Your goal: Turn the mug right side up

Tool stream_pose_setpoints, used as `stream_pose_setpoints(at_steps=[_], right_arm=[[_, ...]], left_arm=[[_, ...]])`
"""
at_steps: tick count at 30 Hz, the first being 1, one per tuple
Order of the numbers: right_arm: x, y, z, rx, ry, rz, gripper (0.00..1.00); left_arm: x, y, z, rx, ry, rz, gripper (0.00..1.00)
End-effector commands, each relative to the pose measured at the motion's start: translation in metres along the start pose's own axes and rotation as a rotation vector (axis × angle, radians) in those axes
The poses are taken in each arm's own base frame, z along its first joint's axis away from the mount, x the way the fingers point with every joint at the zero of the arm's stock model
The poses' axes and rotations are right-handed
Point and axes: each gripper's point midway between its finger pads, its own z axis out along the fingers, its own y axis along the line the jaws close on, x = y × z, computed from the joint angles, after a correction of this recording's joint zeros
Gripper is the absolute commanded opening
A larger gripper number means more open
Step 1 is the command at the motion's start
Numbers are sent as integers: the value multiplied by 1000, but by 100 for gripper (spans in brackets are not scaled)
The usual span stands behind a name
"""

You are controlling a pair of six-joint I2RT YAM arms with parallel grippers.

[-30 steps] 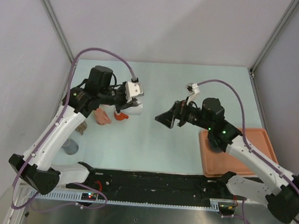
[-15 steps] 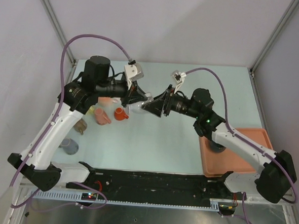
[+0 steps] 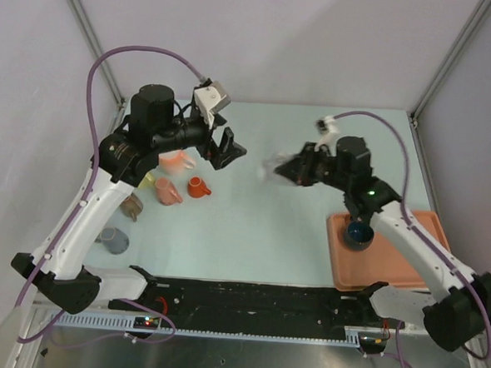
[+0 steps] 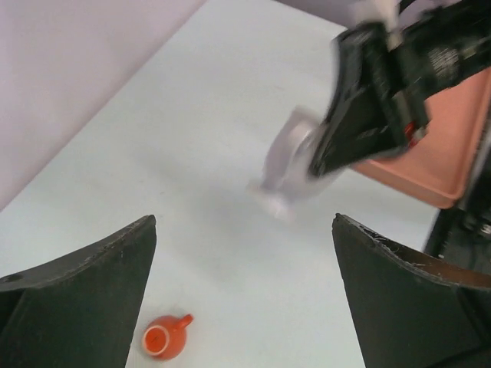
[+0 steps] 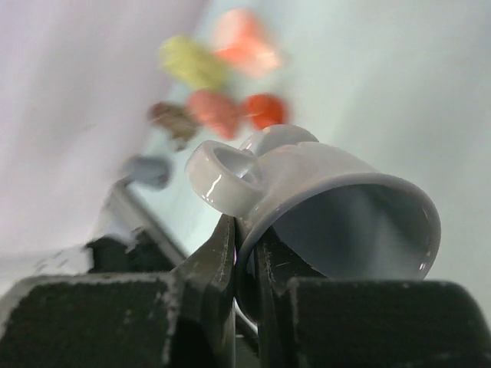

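Observation:
The white mug (image 3: 272, 169) hangs in the air above the table's middle, blurred by motion. My right gripper (image 3: 291, 172) is shut on it. In the right wrist view its fingers pinch the mug (image 5: 330, 192) by the rim beside the handle, one finger inside and one outside, with the right gripper (image 5: 245, 230) below it. The mug lies tilted on its side, its mouth facing the wrist. My left gripper (image 3: 228, 149) stands open to the left of the mug, apart from it. From the left wrist, the mug (image 4: 288, 159) shows beyond the left gripper (image 4: 244, 224), whose fingers hold nothing.
Small cups sit at the left: an orange one (image 3: 198, 187), two pink ones (image 3: 168, 192), a yellow one (image 3: 148, 180), a brown one (image 3: 131, 208) and a grey one (image 3: 114, 241). An orange tray (image 3: 407, 261) at the right holds a dark blue mug (image 3: 359, 234).
The left gripper opened, let go of the white mug and rose. The right gripper closed on the mug's rim and carried it to the right.

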Motion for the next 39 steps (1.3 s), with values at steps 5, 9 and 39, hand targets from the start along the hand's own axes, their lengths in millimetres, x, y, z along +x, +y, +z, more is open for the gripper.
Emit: stream_pose_setpoints(at_steps=[5,9,39], right_arm=[[-42,-139,-185,993,-163,-12,0],[-10,-194,-249,1319,-105,110,0],[79,-300,-238,1364,64,400,0]], left_arm=[[20,56,-26,-353,51,95,100],[77,70,-38,-460,206,134,100],[190,50,-61,-367,500,236,100]])
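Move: In my right hand I hold the grey-white mug. Its place, the bare tray floor just right of the blue mug, is some 39 cm to the right, 7 cm back and 24 cm down; the blue mug stands about 29 cm right, 6 back, 25 down. My empty left hand has the red mug about 12 cm ahead, 16 left, 36 below; the salmon mug is some 9 ahead and 28 left, the big orange mug 24 ahead and 28 left, both as low. Still pinching the grey-white mug by its wall, I swing my right hand some 35 cm right and about 20 cm down over the tray, turning clockwise until the fingers point steeply down, then ease back 3 cm left. Meanwhile my left hand, wide open, sinks about 18 cm and goes 13 cm left towards the red mug, fingers tipping downward. ##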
